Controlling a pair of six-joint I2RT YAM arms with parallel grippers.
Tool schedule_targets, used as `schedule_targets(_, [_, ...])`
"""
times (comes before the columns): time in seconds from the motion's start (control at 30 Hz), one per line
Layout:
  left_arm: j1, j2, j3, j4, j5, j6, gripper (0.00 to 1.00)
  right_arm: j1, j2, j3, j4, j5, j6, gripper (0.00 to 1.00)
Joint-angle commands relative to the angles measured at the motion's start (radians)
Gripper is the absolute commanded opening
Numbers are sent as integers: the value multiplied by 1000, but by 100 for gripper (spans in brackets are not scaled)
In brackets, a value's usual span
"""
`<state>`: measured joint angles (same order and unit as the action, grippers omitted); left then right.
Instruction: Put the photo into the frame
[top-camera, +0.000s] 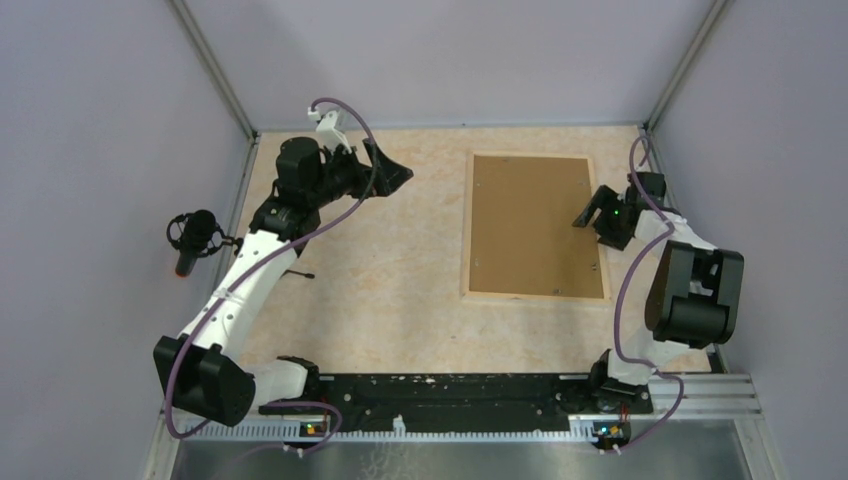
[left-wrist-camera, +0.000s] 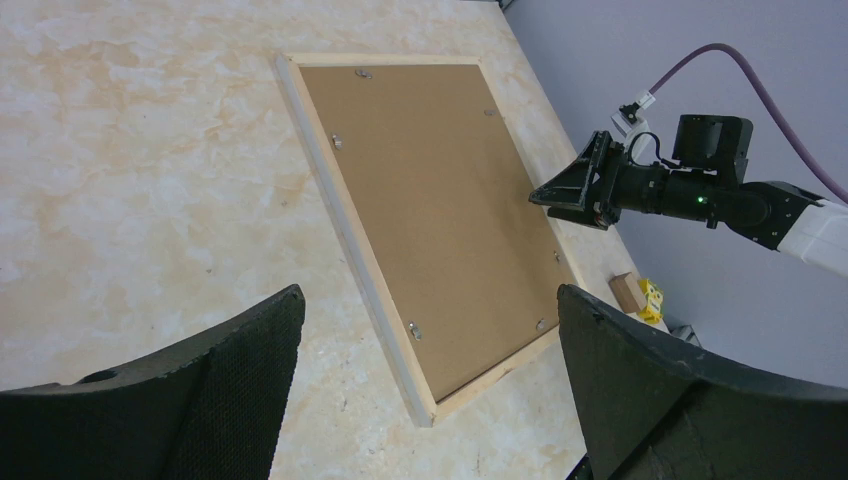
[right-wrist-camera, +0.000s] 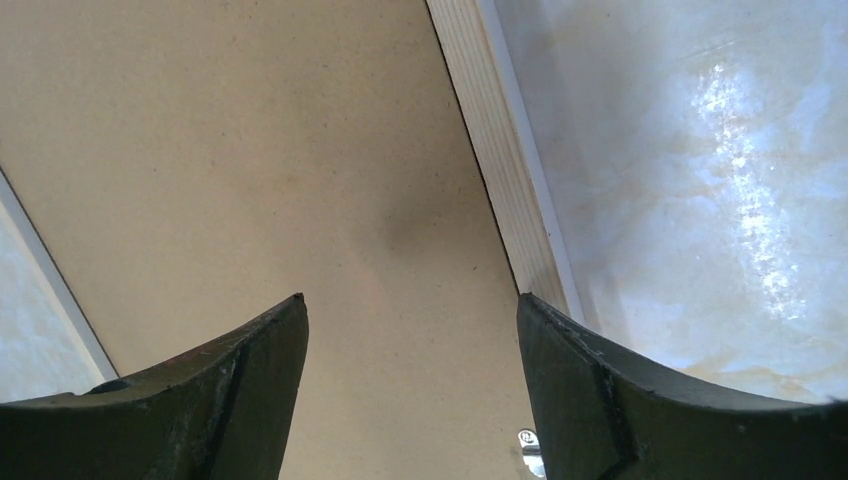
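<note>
The frame (top-camera: 536, 296) lies face down on the right half of the table, its pale wooden strips around a plain brown backing board (top-camera: 530, 225). The photo is hidden. My right gripper (top-camera: 590, 215) hovers over the frame's right edge. In the right wrist view its jaws (right-wrist-camera: 411, 298) stand apart above the board (right-wrist-camera: 250, 150) with nothing between them, and the frame's strip (right-wrist-camera: 505, 160) runs just to the right. My left gripper (top-camera: 395, 170) is open and empty, well left of the frame at the far side. From there it looks onto the frame (left-wrist-camera: 350, 240) and the right gripper (left-wrist-camera: 560, 190).
Small metal clips (left-wrist-camera: 416, 329) sit along the board's rim, one of them by my right fingers (right-wrist-camera: 530, 445). A little wooden block (left-wrist-camera: 628, 292) and a yellow piece (left-wrist-camera: 652, 298) lie beyond the frame's right side. A microphone (top-camera: 192, 238) hangs by the left wall.
</note>
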<state>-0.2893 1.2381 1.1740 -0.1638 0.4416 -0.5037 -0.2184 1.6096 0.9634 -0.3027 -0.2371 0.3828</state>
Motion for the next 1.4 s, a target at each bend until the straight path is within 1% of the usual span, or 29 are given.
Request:
schedule_targets(0.0, [4,6,-4,55,19,-9,98,4,30,6,42,-35,7,75])
schedule_targets(0.23, [4,7,-4,56,22,-10,98,4,45,-16,70,-135,22,75])
schedule_targets(0.4, [4,21,-9,63,38,-17,99,4,13,-8,38,-126,16,78])
schedule_targets(0.5, [4,46,-9,68,62,-26,99,8,-30,9,-12,-107,0,82])
schedule_targets(0.57, [4,69,-10,72,79,-33,99,21,-65,19,-56,-92,-22,89])
schedule_targets(0.63, [3,93,-17,83,100,-44,99,44,-94,26,-107,-77,-44,97])
schedule_targets(0.67, [3,109,-21,89,118,-54,99,58,-105,23,-131,-71,-52,98])
schedule_targets(0.73, [0,148,-28,104,152,-73,99,86,-134,8,-156,-53,-57,99])
schedule_targets(0.8, [-10,198,-26,107,179,-83,99,97,-177,-28,-151,-17,-20,99])
schedule_targets(0.9, [-40,283,-22,104,206,-84,98,66,-259,-94,-94,-68,32,99])
schedule_targets(0.97, [-65,341,-19,101,237,-94,98,41,-298,-111,-78,-34,29,99])
schedule_targets(1.03, [-98,403,-15,106,289,-116,97,22,-292,-98,-99,16,12,99])
schedule_targets(1.07, [-116,432,-10,107,306,-122,97,8,-272,-81,-116,16,10,99])
schedule_targets(1.13, [-150,485,-11,109,335,-132,96,-35,-227,-49,-142,-40,22,99])
schedule_targets(1.2, [-178,524,-11,107,335,-132,96,-72,-195,-40,-119,-74,49,99])
schedule_targets(1.23, [-190,537,-14,107,334,-135,96,-80,-182,-37,-103,-68,54,99])
schedule_targets(1.37, [-218,589,-28,140,371,-172,96,-86,-130,5,-133,84,25,99])
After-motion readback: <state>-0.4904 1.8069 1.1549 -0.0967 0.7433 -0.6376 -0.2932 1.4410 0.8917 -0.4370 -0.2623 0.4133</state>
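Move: The tab on the frame's right bar nearest the robot lies about 8 cm straight back from the right hand, 3 cm lower; the middle of that bar is 4 cm ahead and 2 cm right, the near bar's tab 14 cm back and 11 cm left. For the left hand, the near tab of the left bar is roughly 5 cm back, 15 cm right and 29 cm below, with the frame's near left corner some 13 cm back and 13 cm right. The right hand, its right finger close by the seam between backing board and right bar, eases about 2 cm left and 1 cm down, its right side dipping slightly, then opens from three-quarters to wide as it lifts and draws back about 5 cm, swinging left and then back right before sinking again towards the near tab of the right bar. The left hand, still open, starts slowly and then swoops about 20 cm down and 12 cm to the right, drawing back a little late on, towards the frame's left bar, tilting its fingers down and turning clockwise, and ends above that bar's near end without visible contact. ##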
